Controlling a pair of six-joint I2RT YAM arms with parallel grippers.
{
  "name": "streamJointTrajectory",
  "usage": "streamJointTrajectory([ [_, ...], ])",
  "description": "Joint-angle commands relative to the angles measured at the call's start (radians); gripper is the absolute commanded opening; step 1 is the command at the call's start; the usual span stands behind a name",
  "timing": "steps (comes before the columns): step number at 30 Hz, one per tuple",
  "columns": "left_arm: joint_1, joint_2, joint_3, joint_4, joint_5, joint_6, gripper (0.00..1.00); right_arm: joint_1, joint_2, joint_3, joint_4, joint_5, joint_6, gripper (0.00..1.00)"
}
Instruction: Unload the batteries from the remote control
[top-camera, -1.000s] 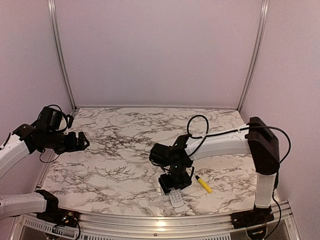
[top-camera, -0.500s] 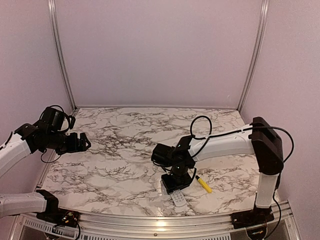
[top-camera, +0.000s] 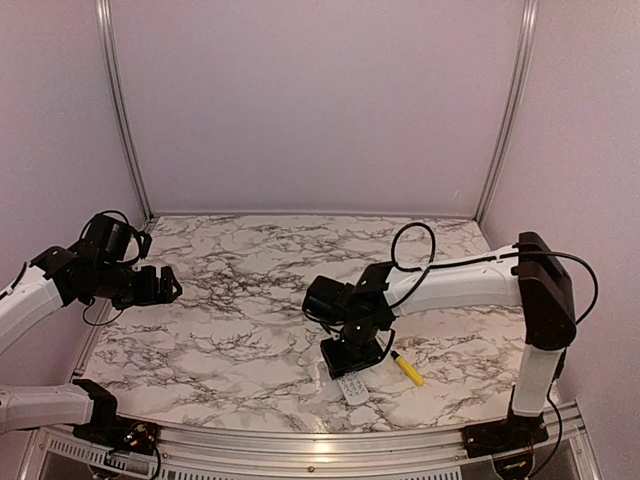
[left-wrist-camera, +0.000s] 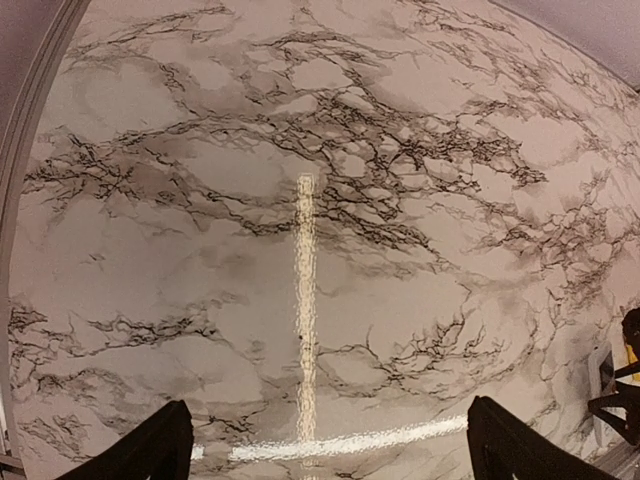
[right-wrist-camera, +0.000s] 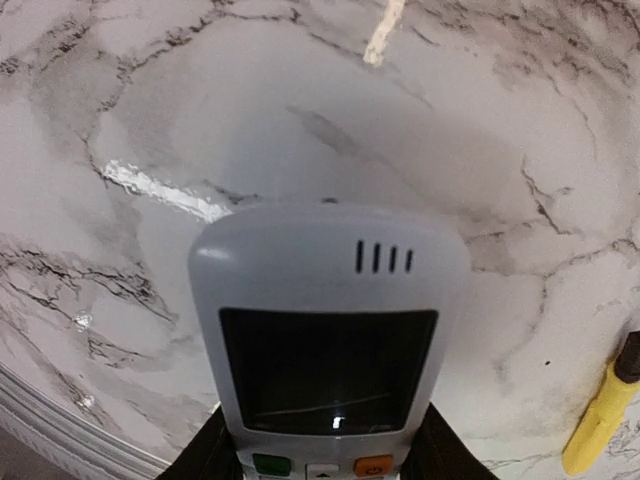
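Observation:
The remote control (right-wrist-camera: 330, 330) is a white handset, face up toward the wrist camera, with a dark screen and green and orange buttons. My right gripper (right-wrist-camera: 325, 462) is shut on its two long sides, one black finger on each side. In the top view the right gripper (top-camera: 350, 362) stands over the remote control (top-camera: 352, 390) near the table's front edge. My left gripper (top-camera: 165, 285) hovers over the left side of the table, and its wrist view shows the left gripper (left-wrist-camera: 325, 450) open with only marble between its fingers. The batteries are hidden.
A yellow-handled screwdriver (top-camera: 407, 369) lies on the marble table (top-camera: 250, 300) just right of the remote, and the right wrist view also shows the screwdriver (right-wrist-camera: 600, 425). The table's metal front rail (top-camera: 330, 440) runs close below the remote. Walls enclose the back and sides.
My right gripper's fingers have closed onto the remote's sides, and its wrist has shifted slightly. The left arm has barely moved.

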Motion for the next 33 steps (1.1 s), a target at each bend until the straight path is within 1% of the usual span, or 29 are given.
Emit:
streamJointTrajectory([
  [1,-0.003,-0.017,0.037,-0.011,-0.007,0.014,0.99,-0.012,-0.103,0.097,0.019,0.043,0.007,0.34],
  [5,-0.002,-0.041,0.091,-0.046,-0.038,0.006,0.99,-0.012,-0.160,0.152,0.066,0.044,0.015,0.31],
  [8,-0.001,-0.060,0.145,-0.055,-0.006,-0.011,0.99,-0.011,-0.218,0.180,0.140,0.078,0.021,0.31],
  [10,-0.001,-0.075,0.174,-0.046,0.087,-0.010,0.99,-0.012,-0.268,0.181,0.218,0.082,0.024,0.31],
  [15,-0.002,-0.090,0.212,0.055,0.439,-0.026,0.99,-0.013,-0.399,0.117,0.485,0.070,0.035,0.31],
  [18,-0.003,-0.105,0.186,0.168,0.627,-0.088,0.99,-0.021,-0.473,0.067,0.678,0.060,0.051,0.31],
  [20,-0.006,-0.130,0.147,0.307,0.732,-0.165,0.99,-0.025,-0.504,0.039,0.788,0.016,0.059,0.31],
  [23,-0.020,-0.172,0.110,0.480,0.781,-0.273,0.99,-0.028,-0.526,0.024,0.923,-0.024,0.055,0.32],
  [27,-0.046,-0.202,0.090,0.635,0.761,-0.361,0.99,-0.028,-0.518,0.027,1.060,-0.118,0.061,0.33],
  [30,-0.050,-0.183,0.112,0.663,0.772,-0.377,0.99,-0.029,-0.482,0.060,1.108,-0.236,0.063,0.32],
  [33,-0.050,-0.131,0.183,0.655,0.826,-0.359,0.99,-0.034,-0.443,0.102,1.116,-0.355,0.061,0.32],
])
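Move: The right hand already grips the remote control at about its middle, screen end forward, only a centimetre or so clear of the table. The open left gripper, towards which the remote goes, is some 37 cm to that hand's left, about 9 cm farther forward and 13 cm higher. The yellow screwdriver lies roughly 11 cm right of the right hand, 5 cm ahead and 2 cm below. From the left hand, the remote is about 37 cm right, 10 cm back and 13 cm down. Keeping its pinch on the remote, the right hand sweeps up about 40 cm and some 9 cm left towards the left gripper, easing forward and later slightly back, while its wrist rolls through 80-odd degrees so the fingers swing from straight down to pointing left. The left hand, wide open and empty, rises about 22 cm, shifting right and a little back, and swings its down-pointing fingers round to the right to face the remote without touching it. ##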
